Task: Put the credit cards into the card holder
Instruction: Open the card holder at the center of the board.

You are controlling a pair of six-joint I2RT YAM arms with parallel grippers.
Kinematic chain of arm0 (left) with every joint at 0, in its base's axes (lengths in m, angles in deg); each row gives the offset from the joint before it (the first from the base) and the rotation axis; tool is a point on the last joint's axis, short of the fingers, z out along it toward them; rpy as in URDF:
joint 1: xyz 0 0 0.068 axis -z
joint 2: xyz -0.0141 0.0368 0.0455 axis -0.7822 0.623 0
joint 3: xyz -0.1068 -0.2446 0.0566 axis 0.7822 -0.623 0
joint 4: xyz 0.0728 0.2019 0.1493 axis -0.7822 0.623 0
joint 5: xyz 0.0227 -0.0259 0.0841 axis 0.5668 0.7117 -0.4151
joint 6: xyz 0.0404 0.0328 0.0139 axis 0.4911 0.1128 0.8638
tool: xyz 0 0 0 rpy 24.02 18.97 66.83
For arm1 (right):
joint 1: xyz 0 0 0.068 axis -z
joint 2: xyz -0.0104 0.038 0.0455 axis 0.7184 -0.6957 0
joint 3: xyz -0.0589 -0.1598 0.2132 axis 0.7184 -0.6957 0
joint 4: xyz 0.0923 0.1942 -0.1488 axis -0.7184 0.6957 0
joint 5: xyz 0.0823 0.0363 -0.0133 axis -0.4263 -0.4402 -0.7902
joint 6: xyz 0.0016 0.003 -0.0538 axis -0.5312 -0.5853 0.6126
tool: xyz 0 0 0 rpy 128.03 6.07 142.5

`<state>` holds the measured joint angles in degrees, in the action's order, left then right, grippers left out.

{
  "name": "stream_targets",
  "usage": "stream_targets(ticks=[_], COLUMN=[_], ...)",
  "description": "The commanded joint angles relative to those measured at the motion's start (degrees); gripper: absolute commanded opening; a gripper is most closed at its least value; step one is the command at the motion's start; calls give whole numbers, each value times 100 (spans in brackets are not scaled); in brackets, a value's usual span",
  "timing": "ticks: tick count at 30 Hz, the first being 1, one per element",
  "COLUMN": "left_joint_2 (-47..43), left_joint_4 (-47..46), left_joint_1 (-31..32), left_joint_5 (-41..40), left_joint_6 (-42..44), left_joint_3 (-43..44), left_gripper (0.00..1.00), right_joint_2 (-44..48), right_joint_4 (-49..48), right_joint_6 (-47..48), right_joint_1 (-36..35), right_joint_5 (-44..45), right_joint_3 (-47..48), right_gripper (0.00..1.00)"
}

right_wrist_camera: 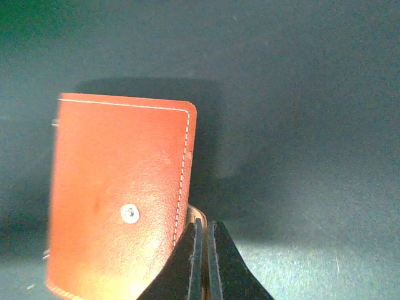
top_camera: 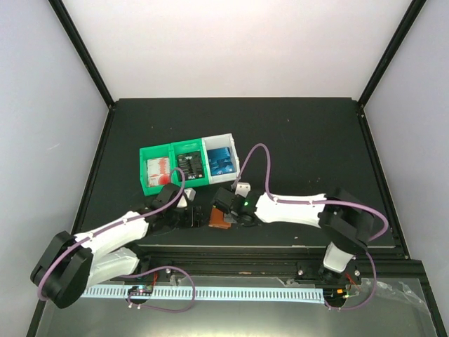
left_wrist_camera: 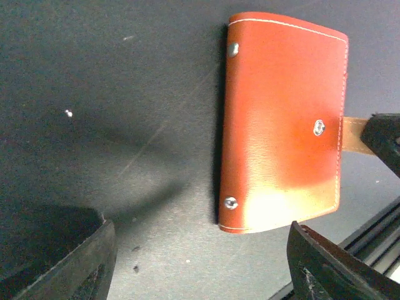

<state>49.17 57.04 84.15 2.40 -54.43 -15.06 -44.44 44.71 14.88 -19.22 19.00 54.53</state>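
Observation:
The card holder [top_camera: 219,219] [left_wrist_camera: 281,125] [right_wrist_camera: 119,194], a reddish-brown leather wallet, lies folded shut on the black table near the front edge. My right gripper [top_camera: 229,214] [right_wrist_camera: 204,228] is shut on its snap tab [right_wrist_camera: 199,214] [left_wrist_camera: 353,132] at the wallet's right side. To the wallet's left, my left gripper [top_camera: 188,216] [left_wrist_camera: 200,269] stands open with bare table between its fingers, and the wallet's near corner lies just beyond them. The credit cards sit in the bins behind: a red-and-white one [top_camera: 158,170], a black one [top_camera: 189,165] and a blue one [top_camera: 223,161].
Two green bins [top_camera: 145,184] and a white bin [top_camera: 235,156] stand in a row behind the grippers. The table's front rail [left_wrist_camera: 381,231] runs just in front of the wallet's near side.

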Motion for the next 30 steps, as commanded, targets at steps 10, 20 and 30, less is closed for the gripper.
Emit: stream_targets(ticks=[10,20,30], left_joint_2=[-65,263,762], left_joint_4=[-125,-22,180], left_joint_1=[-40,-43,-42], left_joint_5=[793,966,918], left_joint_6=[666,867,1043], left_joint_3=[651,944,1193], left_gripper=[99,99,98], right_joint_2=[662,796,811], right_joint_4=[171,219,232], right_joint_6=[199,232,231], right_joint_1=[39,37,42], right_joint_5=[-278,-317,-300], right_joint_3=[390,533,544], right_gripper=[1,1,1])
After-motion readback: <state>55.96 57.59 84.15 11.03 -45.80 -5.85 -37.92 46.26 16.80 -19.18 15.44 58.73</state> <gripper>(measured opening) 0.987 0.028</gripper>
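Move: Just to the right of the left hand, about 7 cm off and level fore and aft, is the card holder, its middle roughly a centimetre lower. The right hand already has the strap pinched, the holder's middle some 4 cm to that hand's left and slightly lower. From the left hand, the blue cards in the white compartment stand about 17 cm ahead and 8 cm right; the black cards are 16 cm ahead and 1 cm left. Lifting the card holder by its strap, the right hand keeps its pinch and rises about 6 cm, quickly at first, easing some 2.5 cm left as its fingertips swing left by about 10 degrees. The left hand spreads its fingers fully, rises, then dips a little while travelling about 4 cm right and slightly forward to the holder's cover, turning some 10 degrees clockwise. ##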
